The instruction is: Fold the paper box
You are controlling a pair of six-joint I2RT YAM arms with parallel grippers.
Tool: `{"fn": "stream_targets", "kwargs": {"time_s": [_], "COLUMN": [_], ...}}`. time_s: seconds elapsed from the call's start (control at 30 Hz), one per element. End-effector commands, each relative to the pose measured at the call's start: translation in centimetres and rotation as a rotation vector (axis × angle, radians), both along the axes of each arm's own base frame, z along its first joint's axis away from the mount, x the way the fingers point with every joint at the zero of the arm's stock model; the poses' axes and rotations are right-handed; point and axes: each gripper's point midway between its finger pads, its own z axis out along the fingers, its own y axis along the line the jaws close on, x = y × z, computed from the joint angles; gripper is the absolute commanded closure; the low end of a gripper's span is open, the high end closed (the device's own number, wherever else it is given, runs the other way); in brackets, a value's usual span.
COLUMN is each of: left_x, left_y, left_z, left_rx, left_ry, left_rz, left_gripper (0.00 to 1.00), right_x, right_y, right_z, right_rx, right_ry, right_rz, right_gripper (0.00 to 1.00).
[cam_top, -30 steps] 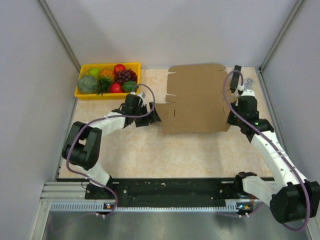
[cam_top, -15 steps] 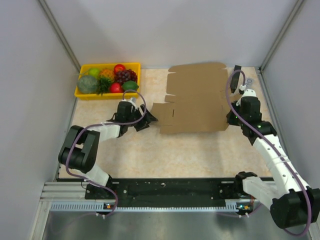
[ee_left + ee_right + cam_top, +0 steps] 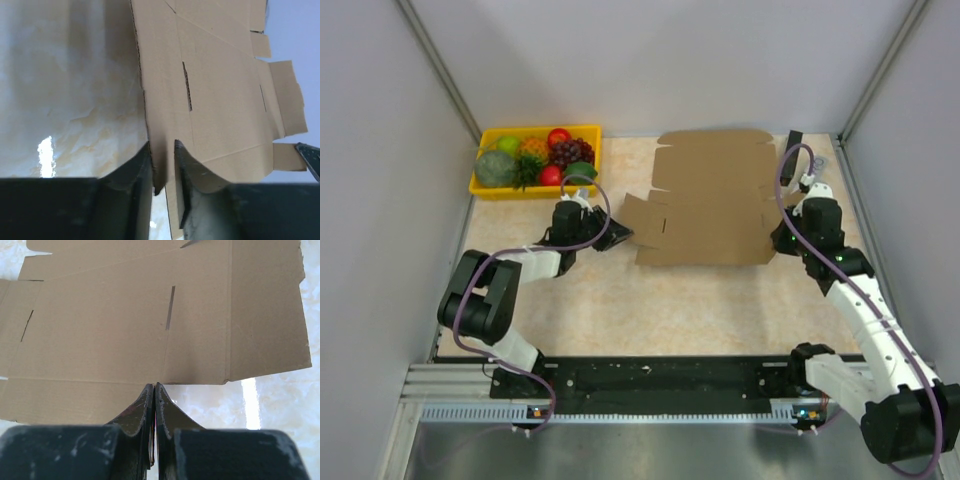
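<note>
The paper box [image 3: 710,200] is a flat brown die-cut cardboard sheet lying at the back middle of the table, also seen in the left wrist view [image 3: 215,90] and the right wrist view [image 3: 125,325]. My left gripper [image 3: 617,237] is at its left flap. Its fingers [image 3: 162,142] stand a little apart, with the flap's corner between them and the left finger [image 3: 142,165] against the board. My right gripper [image 3: 782,240] is shut on the sheet's right-hand edge.
A yellow tray [image 3: 480,190] of fruit stands at the back left, just behind my left arm. A small black object [image 3: 794,142] lies at the back right corner. Grey walls close in the table on three sides.
My left gripper has moved onto the left flap and its jaws have narrowed around it. The sheet has slid slightly left and the flap has tilted. The right gripper stays shut at the edge.
</note>
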Motion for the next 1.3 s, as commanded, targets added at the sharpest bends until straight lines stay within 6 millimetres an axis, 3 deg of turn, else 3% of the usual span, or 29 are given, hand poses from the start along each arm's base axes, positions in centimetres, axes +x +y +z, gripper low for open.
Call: {"fn": "stream_targets", "kwargs": {"time_s": [0.0, 0.03, 0.07, 0.1, 0.13, 0.17, 0.2, 0.27, 0.3, 0.37, 0.4, 0.47, 0.5, 0.57, 0.6, 0.67, 0.7, 0.77, 0.8, 0.87, 0.9, 1.1, 1.27], "left_x": [1.3, 1.3, 1.9, 1.5, 1.5, 1.8, 1.6, 0.9, 0.7, 0.1, -0.2, -1.1, -1.5, -2.5, -2.8, -3.5, -3.8, -4.6, -5.1, -6.3, -6.9, -9.9, -11.3], "left_y": [0.6, 0.8, 1.1, 1.9, 2.2, 2.5, 2.8, 3.9, 4.2, 4.8, 4.9, 4.8, 4.8, 4.7, 4.7, 5.1, 5.3, 5.8, 5.7, 5.8, 5.6, 5.0, 4.7], "left_z": [1.1, 1.2, 2.0, 1.2, 2.3, 3.3, 3.7, 5.5, 6.3, 8.9, 9.8, 12.3, 13.2, 15.3, 16.1, 18.4, 19.4, 22.3, 23.3, 25.9, 26.7, 29.2, 29.7], "left_rx": [0.064, 0.098, 0.146, 0.208, 0.238, 0.284, 0.314, 0.387, 0.408, 0.45, 0.46, 0.479, 0.484, 0.492, 0.491, 0.506, 0.507, 0.521, 0.518, 0.526, 0.518, 0.514, 0.522], "left_ry": [-0.049, -0.05, -0.093, -0.052, -0.082, -0.129, -0.14, -0.175, -0.195, -0.257, -0.276, -0.339, -0.356, -0.413, -0.438, -0.517, -0.555, -0.654, -0.688, -0.789, -0.821, -0.986, -1.046], "left_rz": [0.016, 0.016, 0.007, 0.023, 0.026, 0.013, 0.006, 0.004, 0.003, -0.02, -0.03, -0.08, -0.096, -0.142, -0.154, -0.151, -0.147, -0.133, -0.144, -0.165, -0.188, -0.283, -0.343], "left_gripper": [0.79, 0.89, 0.94, 0.99, 1.0, 1.0, 1.0, 1.0, 1.0, 1.0, 1.0, 1.0, 1.0, 1.0, 1.0, 1.0, 1.0, 1.0, 1.0, 1.0, 1.0, 1.0, 1.0], "right_x": [0.3, 0.1, 0.0, -0.3, -0.5, -0.7, -0.6, -1.4, -1.3, -2.1, -2.0, -2.2, -2.2, -2.1, -2.1, -1.4, -1.4, -1.7, -1.6, -2.0, -2.4, -5.3, -5.3], "right_y": [0.7, 0.7, 0.7, 0.6, 0.7, 0.6, 0.6, 1.1, 1.8, 2.3, 2.8, 4.9, 6.7, 9.3, 10.6, 13.2, 14.4, 17.4, 18.1, 20.4, 20.9, 25.2, 27.5], "right_z": [1.5, 1.4, 1.4, 1.2, 1.4, 1.5, 2.5, 2.8, 4.9, 5.9, 8.2, 10.1, 11.8, 13.4, 15.7, 16.4, 18.8, 19.9, 22.4, 23.8, 26.1, 30.7, 32.3], "right_rx": [0.056, 0.058, 0.06, 0.059, 0.059, 0.057, 0.054, 0.055, 0.059, 0.03, 0.023, 0.016, 0.055, 0.068, 0.08, 0.018, -0.015, -0.056, -0.068, -0.087, -0.106, -0.18, -0.282], "right_ry": [-0.065, -0.065, -0.063, -0.046, -0.045, -0.036, -0.045, 0.0, -0.027, 0.007, -0.041, -0.084, -0.116, -0.16, -0.214, -0.252, -0.324, -0.393, -0.475, -0.556, -0.632, -0.903, -0.996], "right_rz": [0.014, 0.015, 0.015, 0.012, 0.014, 0.014, 0.015, 0.055, 0.089, 0.13, 0.158, 0.285, 0.381, 0.535, 0.608, 0.741, 0.803, 0.974, 1.011, 1.139, 1.168, 1.443, 1.476], "right_gripper": [1.0, 0.98, 0.87, 0.79, 0.72, 0.57, 0.52, 0.43, 0.41, 0.37, 0.36, 0.32, 0.32, 0.32, 0.32, 0.32, 0.32, 0.32, 0.32, 0.32, 0.32, 0.32, 0.34]}}
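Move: The left hand's half-closed fingers straddle the near outer corner of the paper box's left flap; that flap's middle lies about 3 cm ahead and 3 cm right of them. The yellow basket is some 15 cm ahead and 20 cm left, 7 cm below. The right hand holds the sheet's raised near right corner: the paper box's middle is about 7 cm ahead, 14 cm left and 5 cm below, while the black box is roughly 20 cm ahead, 5 cm right and 17 cm below. The left fingers shut on the flap corner and pinch it, then lift it about 27 cm while drawing back some 10 cm, the fingers tipping upward. The right fingers open and let go of the other corner; that hand swings left over the sheet towards the left hand and rises some 30 cm, turning counter-clockwise with its fingers staying open. ##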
